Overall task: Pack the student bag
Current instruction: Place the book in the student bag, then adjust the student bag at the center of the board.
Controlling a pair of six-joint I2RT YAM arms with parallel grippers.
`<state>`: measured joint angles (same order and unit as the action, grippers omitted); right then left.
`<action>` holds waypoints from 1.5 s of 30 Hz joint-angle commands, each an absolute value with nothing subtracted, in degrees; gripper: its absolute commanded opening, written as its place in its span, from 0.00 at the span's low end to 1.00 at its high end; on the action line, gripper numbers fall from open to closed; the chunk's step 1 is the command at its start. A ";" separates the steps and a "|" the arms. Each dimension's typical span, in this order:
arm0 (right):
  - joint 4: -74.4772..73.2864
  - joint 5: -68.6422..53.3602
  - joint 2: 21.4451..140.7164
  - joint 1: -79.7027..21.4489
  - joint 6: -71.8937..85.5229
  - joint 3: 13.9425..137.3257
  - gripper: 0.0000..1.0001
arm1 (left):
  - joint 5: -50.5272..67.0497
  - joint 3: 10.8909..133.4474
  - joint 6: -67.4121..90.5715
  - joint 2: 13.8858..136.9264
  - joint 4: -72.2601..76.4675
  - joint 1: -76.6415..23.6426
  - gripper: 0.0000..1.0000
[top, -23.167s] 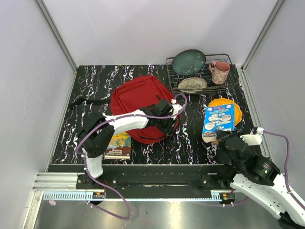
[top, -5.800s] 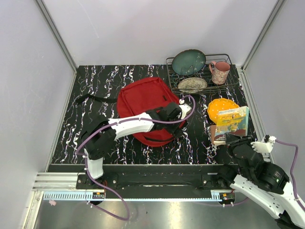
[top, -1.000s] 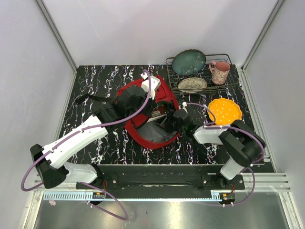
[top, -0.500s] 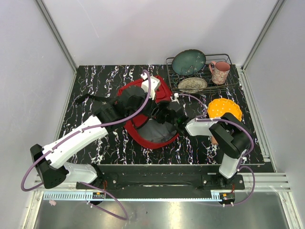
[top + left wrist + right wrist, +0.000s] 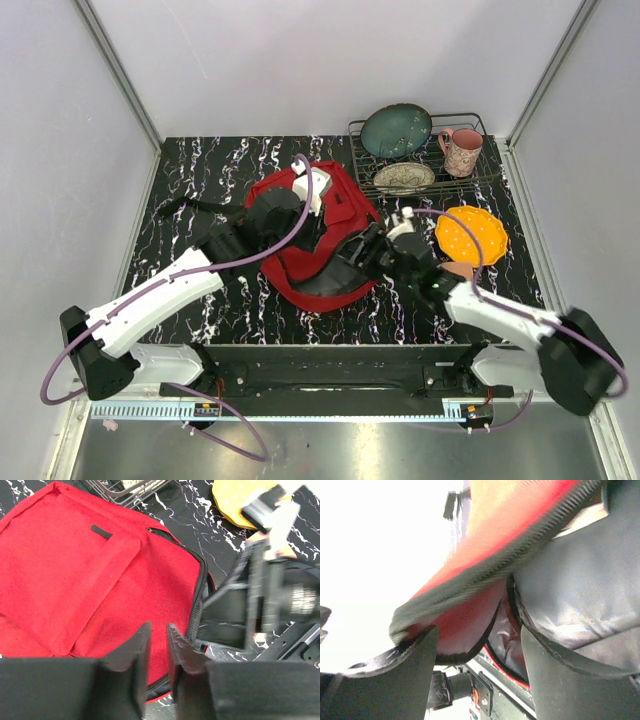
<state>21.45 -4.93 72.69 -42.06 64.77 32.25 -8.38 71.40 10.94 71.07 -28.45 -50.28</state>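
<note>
The student bag (image 5: 345,205) is a red backpack lying in the middle of the table, its zipped mouth facing the right arm. My left gripper (image 5: 318,232) hovers just over its front panel (image 5: 75,570). The fingers (image 5: 158,630) stand a narrow gap apart with red fabric showing behind them. My right gripper (image 5: 357,252) sits at the bag's mouth. In the right wrist view the jaws (image 5: 477,632) are wide open and empty, with the red zip flap (image 5: 520,510) above them and grey lining (image 5: 570,580) to the right.
A wire rack (image 5: 362,128) at the back right holds a green plate (image 5: 396,130), a patterned plate (image 5: 404,178) and a pink mug (image 5: 461,151). An orange plate (image 5: 472,232) lies right of the bag. The bag's black strap (image 5: 185,207) trails to the left.
The left gripper's fingers have parted a little and the bag's flap has dropped lower over the grey lining. The right gripper has opened wide, and its arm has swung out to the right.
</note>
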 commanded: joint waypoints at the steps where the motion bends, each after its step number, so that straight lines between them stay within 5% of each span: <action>1: 0.47 8.65 57.95 -42.45 62.48 32.08 0.73 | -9.05 71.02 11.86 68.73 -24.61 -49.48 0.38; 4: -9.91 18.24 47.23 -42.45 64.33 31.12 0.77 | -9.14 70.58 12.74 67.94 -25.48 -49.04 0.65; 12: -19.07 26.81 33.65 -42.36 64.86 29.79 0.89 | -14.05 64.88 15.99 61.18 -25.58 -46.42 0.99; 27: -8.00 5.90 62.30 -42.36 64.95 35.77 0.95 | 6.22 48.08 26.27 63.98 -19.53 -23.39 0.99; 41: -6.59 4.66 62.40 -42.36 66.09 34.02 0.97 | 15.02 53.00 29.00 81.38 -10.56 -15.13 0.99; 45: -6.33 4.48 61.26 -42.36 67.85 32.00 0.97 | 16.62 54.31 31.54 87.00 -5.55 -14.24 0.91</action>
<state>-8.40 5.32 63.16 -42.13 66.32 33.23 13.19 50.70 28.53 83.46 -13.76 -15.31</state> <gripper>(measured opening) 0.964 0.967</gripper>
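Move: My left hand is on the raised upper rim of the bag mouth, high over the bag. The bag's left edge lies about 15 cm to its left, 9 cm ahead and 23 cm below; the mouth's middle is some 6 cm back, 1 cm right and 22 cm down; the black strap is about 28 cm left and 13 cm ahead. From my right hand, the mouth's right rim is roughly 8 cm right, 2 cm back and 10 cm below. I spread my left fingers wide to let go of the upper rim, swing the hand left, then drive it down about 18 cm and forward to the bag's left side, turning counter-clockwise and tipping the fingers down some 30 degrees. My right hand keeps backing out of the mouth, rising and going right about 14 cm, then drops and comes partway back left, fingers opening wider, to wait by the mouth's right rim. ##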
